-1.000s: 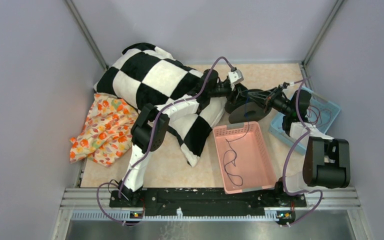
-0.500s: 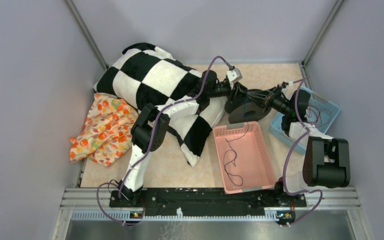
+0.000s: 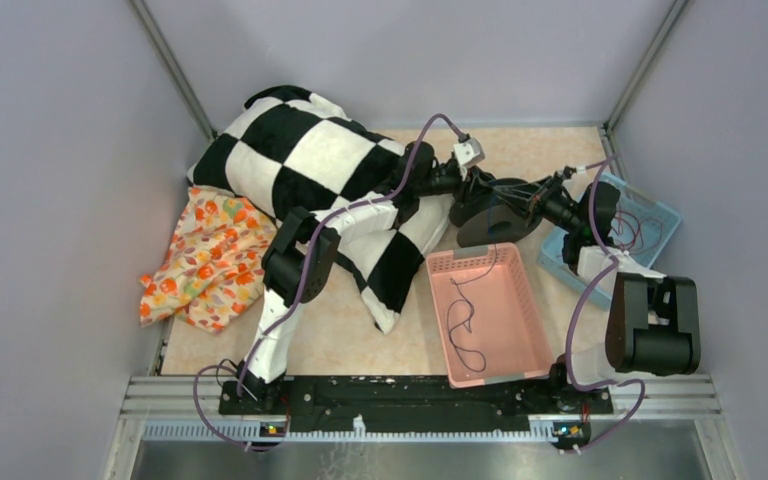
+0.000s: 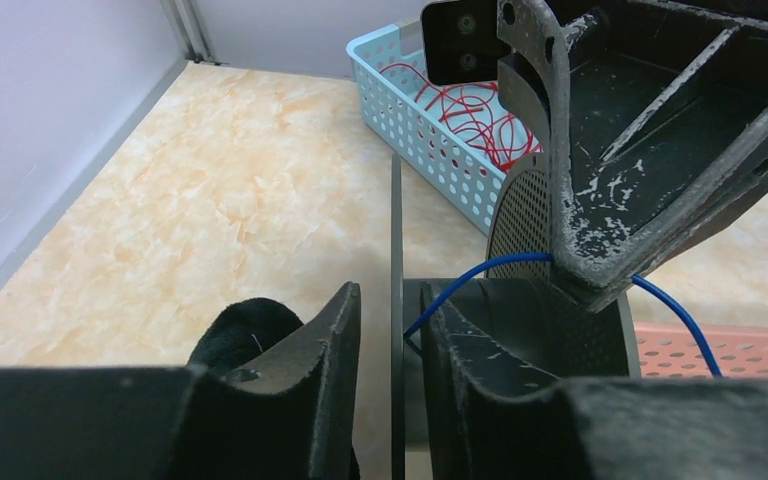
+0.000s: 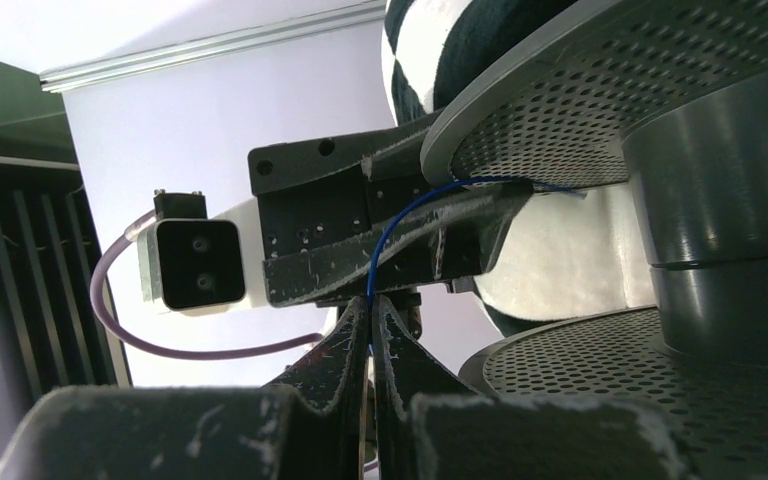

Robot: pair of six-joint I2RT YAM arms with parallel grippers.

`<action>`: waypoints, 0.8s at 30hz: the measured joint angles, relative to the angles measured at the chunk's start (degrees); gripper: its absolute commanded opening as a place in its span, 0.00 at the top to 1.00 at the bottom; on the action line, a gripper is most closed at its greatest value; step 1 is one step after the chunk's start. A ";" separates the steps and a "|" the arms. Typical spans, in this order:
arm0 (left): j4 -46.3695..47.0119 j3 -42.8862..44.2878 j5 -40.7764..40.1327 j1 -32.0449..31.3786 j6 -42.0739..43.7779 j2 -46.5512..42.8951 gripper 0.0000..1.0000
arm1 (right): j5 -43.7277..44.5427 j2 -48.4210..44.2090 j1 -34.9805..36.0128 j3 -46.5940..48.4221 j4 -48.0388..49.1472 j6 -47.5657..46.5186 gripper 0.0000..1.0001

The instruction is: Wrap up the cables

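Observation:
A grey perforated spool (image 3: 495, 215) stands at the back of the table between both grippers. My left gripper (image 4: 392, 295) straddles the spool's thin flange (image 4: 397, 220), open, with a gap showing on each side. My right gripper (image 5: 370, 300) is shut on the thin blue cable (image 5: 410, 205), which rises from its fingertips to the spool flange. In the left wrist view the cable (image 4: 480, 270) runs from the flange under the right gripper's finger (image 4: 570, 200). The rest of the cable (image 3: 465, 320) lies looped in the pink basket (image 3: 532, 340).
A black-and-white checkered cushion (image 3: 310, 165) lies under the left arm, with a floral cloth (image 3: 205, 260) to its left. A blue basket (image 3: 665, 215) holding red wires (image 4: 470, 105) sits at the right wall, behind the right arm.
The left gripper's jaws have narrowed around the spool flange. Both arms and the cable in the pink basket have stayed about where they were.

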 measured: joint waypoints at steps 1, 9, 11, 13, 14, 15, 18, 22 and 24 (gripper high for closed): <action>-0.07 -0.02 -0.02 0.00 0.02 0.00 0.77 | 0.02 0.00 0.02 0.00 0.00 0.00 1.00; -0.13 -0.11 0.07 0.02 -0.04 0.00 1.00 | 0.04 0.00 0.02 0.00 -0.02 -0.04 1.00; -0.13 -0.11 0.24 0.09 -0.13 0.00 1.00 | 0.07 0.00 0.00 0.00 -0.02 -0.04 0.66; -0.02 -0.24 0.37 0.17 -0.15 0.00 1.00 | 0.04 0.00 0.00 0.00 -0.07 0.20 0.13; 0.00 -0.26 0.59 0.20 -0.17 0.00 1.00 | 0.20 0.02 0.00 0.00 0.20 0.68 0.03; 0.09 -0.33 0.61 0.24 -0.13 0.00 1.00 | -0.35 -0.26 -0.26 0.96 3.10 1.25 0.02; 0.35 -0.66 -0.92 0.46 -0.15 -0.17 1.00 | -0.48 -2.08 -0.28 4.26 2.03 -0.26 0.01; -0.22 -3.15 -5.35 0.55 0.13 -2.40 1.00 | -0.85 -3.26 -1.07 7.17 -10.84 -4.66 0.01; -0.94 -4.09 -6.78 0.63 0.11 -3.63 1.00 | -0.28 -4.52 -1.97 12.24 -24.09 -11.26 0.01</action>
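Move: The blue cable's end lies between the left hand's half-open pads, which also straddle the top edge of the spool's far flange; the spool's middle is about 5 cm back, 3 cm to the right and some 8 cm below, and the pink basket's middle about 25 cm back, roughly in line sideways and 18 cm below. The right hand still pinches the cable, whose stretch at the left fingers lies some 5 cm ahead of this hand; the spool's middle is about 9 cm below it and 2 cm to its right. The left hand stays in place while its fingers shut from under half open, pinching the blue cable's end against the spool's far flange, and the right hand keeps its hold on the cable without moving until that grip is closed. Then the right fingers spring wide open, let go of the cable and lift away about 4 cm up, edging a little right at the end, as the left hand, keeping its pinch, draws roughly 2 cm left and slightly forward with a small counter-clockwise turn. ##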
